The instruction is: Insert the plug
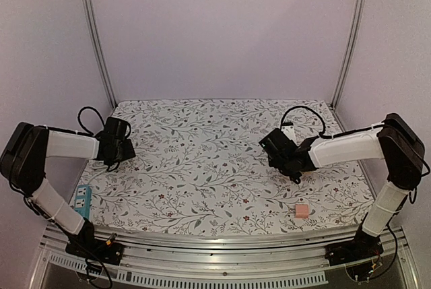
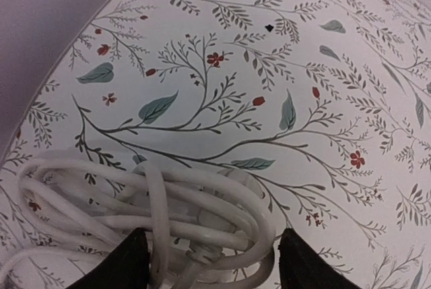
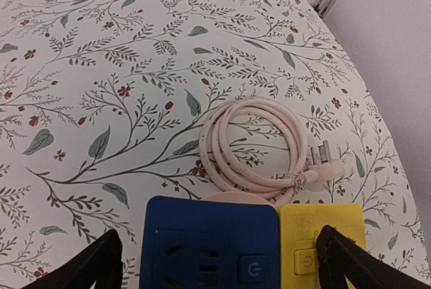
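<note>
A coiled white cable (image 2: 155, 198) lies on the floral tablecloth, with what looks like its plug body (image 2: 215, 220) half buried in the loops. My left gripper (image 2: 212, 262) is open and straddles the coil, with its fingers close to either side of it. In the right wrist view a blue socket block (image 3: 209, 235) adjoins a yellow one (image 3: 316, 225). Beyond them lies a coiled pink cable (image 3: 249, 147) whose plug (image 3: 322, 162) shows its metal prongs. My right gripper (image 3: 219, 265) is open over the blue block. From above, both grippers (image 1: 114, 142) (image 1: 283, 151) hide these things.
A teal power strip (image 1: 82, 200) lies at the table's left edge near the left arm. A small pink block (image 1: 302, 209) sits at the front right. Metal posts (image 1: 347, 40) stand at the back corners, with walls behind.
</note>
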Available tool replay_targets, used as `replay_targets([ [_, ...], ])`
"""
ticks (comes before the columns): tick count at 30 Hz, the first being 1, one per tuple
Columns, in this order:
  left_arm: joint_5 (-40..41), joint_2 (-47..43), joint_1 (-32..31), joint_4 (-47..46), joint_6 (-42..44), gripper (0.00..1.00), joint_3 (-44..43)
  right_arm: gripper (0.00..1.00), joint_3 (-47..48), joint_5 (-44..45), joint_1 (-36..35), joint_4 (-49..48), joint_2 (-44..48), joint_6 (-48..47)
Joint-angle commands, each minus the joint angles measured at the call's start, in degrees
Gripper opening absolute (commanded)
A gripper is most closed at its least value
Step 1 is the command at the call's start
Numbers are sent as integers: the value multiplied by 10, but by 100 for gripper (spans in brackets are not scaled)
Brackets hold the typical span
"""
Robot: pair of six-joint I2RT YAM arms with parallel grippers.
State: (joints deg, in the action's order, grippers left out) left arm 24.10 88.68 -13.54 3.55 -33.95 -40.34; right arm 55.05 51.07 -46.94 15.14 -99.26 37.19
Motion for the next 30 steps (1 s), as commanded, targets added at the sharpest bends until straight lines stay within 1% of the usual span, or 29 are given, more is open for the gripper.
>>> replay_targets([
  [1, -65, 9, 4, -25, -10, 48, 15, 99, -17, -31, -30, 19, 42, 21],
  [4, -85, 1, 1, -48, -17, 28, 23, 99, -23, -37, -42, 18, 72, 21],
  [5, -88, -1, 0, -51, -19, 23, 25, 99, -24, -41, -48, 17, 81, 19],
  [8, -97, -10, -11, -57, -28, 17, 32, 99, -23, -49, -60, 15, 94, 14],
  [13, -88, -41, -66, -53, -48, 11, 31, 99, -14, -59, -78, 21, 96, 11],
  [17, -62, -74, -135, -48, -70, 10, 24, 99, -14, -67, -86, 17, 103, 10],
  [20, -43, -77, -184, -51, -80, 9, 10, 99, -16, -71, -92, 15, 114, 10],
  [26, -10, -26, -279, -73, -107, 9, -35, 99, -33, -65, -104, 8, 161, 23],
  [30, 28, 32, -350, -78, -122, 9, -96, 99, -50, -65, -104, 3, 199, 36],
])
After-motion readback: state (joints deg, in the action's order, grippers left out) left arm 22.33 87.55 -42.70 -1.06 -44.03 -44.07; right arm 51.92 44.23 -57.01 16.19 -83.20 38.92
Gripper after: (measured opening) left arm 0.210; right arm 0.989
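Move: The coiled white cable lies between and just below the left fingers, its bulk about 3 cm to their left and 1 cm ahead; the blue power strip is some 19 cm back and 8 cm left of that hand. The right hand's blue cube sits about 3 cm ahead, 1 cm right and 3 cm below, with the yellow cube 1 cm ahead and 6 cm right, and the pink coil 13 cm ahead and 6 cm right. The white cable is roughly 75 cm left of the right hand and 2 cm farther out. To the right, slowly and then fast, goes the left hand for about 20 cm, first shutting its fingers on the white cable, then rising slightly as it drags the cable towards the table's middle, turning clockwise some 20 degrees. The open right hand withdraws up, left and back, about 6 cm each way, from around the blue cube, rolling its left side up. ##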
